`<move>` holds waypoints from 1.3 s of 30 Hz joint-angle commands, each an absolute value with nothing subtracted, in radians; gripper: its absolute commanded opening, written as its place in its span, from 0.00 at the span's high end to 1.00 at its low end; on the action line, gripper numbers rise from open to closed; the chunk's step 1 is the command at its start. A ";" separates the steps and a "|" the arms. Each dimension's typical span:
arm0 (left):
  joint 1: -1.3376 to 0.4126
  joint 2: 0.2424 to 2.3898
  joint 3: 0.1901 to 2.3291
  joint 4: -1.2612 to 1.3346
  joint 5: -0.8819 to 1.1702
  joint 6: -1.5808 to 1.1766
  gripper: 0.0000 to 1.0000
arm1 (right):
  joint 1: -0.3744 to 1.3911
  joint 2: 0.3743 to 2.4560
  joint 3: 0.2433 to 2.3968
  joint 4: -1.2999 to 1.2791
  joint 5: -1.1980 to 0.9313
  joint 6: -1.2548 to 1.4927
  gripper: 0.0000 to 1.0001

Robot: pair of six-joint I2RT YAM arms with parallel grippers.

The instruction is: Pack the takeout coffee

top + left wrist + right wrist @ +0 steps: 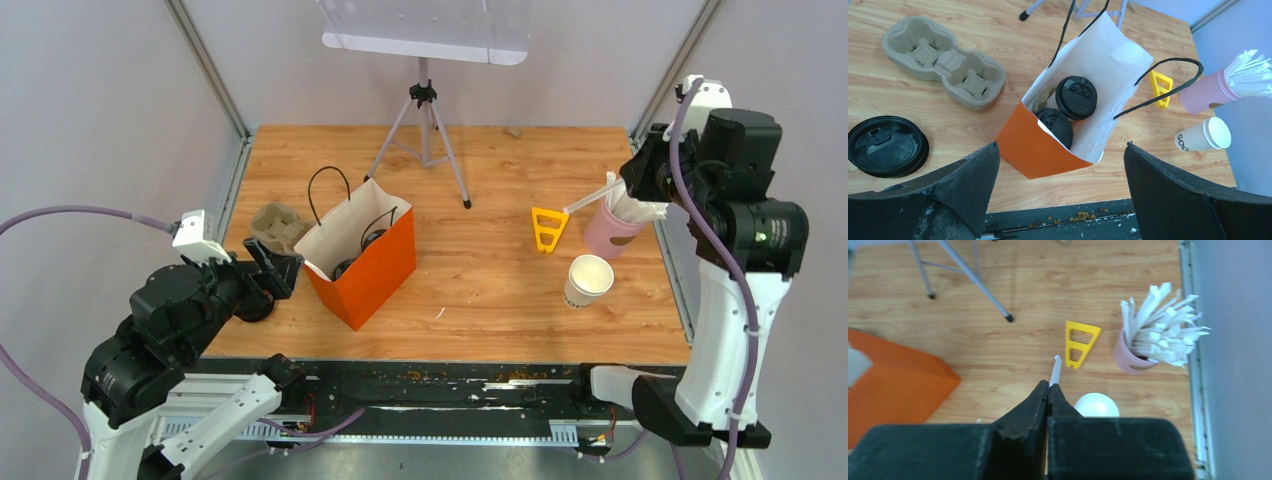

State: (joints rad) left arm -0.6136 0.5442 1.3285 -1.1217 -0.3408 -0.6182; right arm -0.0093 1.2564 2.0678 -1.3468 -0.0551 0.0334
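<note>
Two takeout coffee cups with black lids [1076,96] [1057,126] stand inside the open orange paper bag [375,270]. A third white cup [588,279], lidless and open, stands on the table at the right. A loose black lid [887,145] lies left of the bag. My left gripper [270,265] is open and empty, raised at the bag's left side; in its wrist view [1060,145] the bag lies between and beyond the fingers. My right gripper [1049,386] is shut on a white straw [1055,369], raised beside the pink cup of straws [612,228].
A brown pulp cup tray [278,226] lies behind the left gripper. A yellow triangular piece [548,228] sits left of the pink cup. A tripod [425,130] stands at the back centre. Metal frame rails border the table's sides.
</note>
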 commanded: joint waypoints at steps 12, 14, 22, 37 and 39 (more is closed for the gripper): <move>-0.617 0.602 1.363 -1.081 -0.271 -0.582 0.00 | 0.043 1.059 1.791 -0.842 -0.548 0.604 1.00; -0.616 0.602 1.364 -1.079 -0.276 -0.585 0.00 | 0.081 1.081 1.795 -0.783 -0.521 0.606 1.00; -0.616 0.606 1.384 -1.086 -0.302 -0.566 0.00 | 0.345 1.297 1.952 -0.691 -0.453 0.604 1.00; -0.616 0.602 1.414 -1.111 -0.357 -0.529 0.00 | 0.620 1.569 1.965 -0.637 -0.499 0.672 0.98; -0.615 0.601 1.406 -1.107 -0.359 -0.521 0.00 | 0.665 1.608 1.961 -0.631 -0.504 0.684 0.97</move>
State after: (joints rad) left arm -0.6136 0.5938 1.3933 -1.1206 -0.3393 -0.5568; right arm 0.5968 1.5505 1.9297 -0.6773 -0.4885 0.6323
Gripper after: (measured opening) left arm 0.998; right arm 0.018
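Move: My right hand already has the straw pinched. The orange bag it is meant for stands roughly 44 cm to the left and 8 cm farther out, its middle about 30 cm lower. Left of the bag by about 19 cm and 13 cm beyond it lies the cup carrier; the paper cups stand 4 cm ahead of my right hand and 3 cm to its right, 38 cm down. From my left hand the bag is about 20 cm ahead, 12 cm right and 23 cm down. I swing the straw in my right hand some 31 cm left towards the orange bag, first lifting about 5 cm and drawing back slightly, then coming forward again and sinking to about my starting height. On the way my wrist rolls its left side up and turns counter-clockwise, each about 40 degrees, which brings the straw's free end over the bag's open top; my fingers keep their pinch. ##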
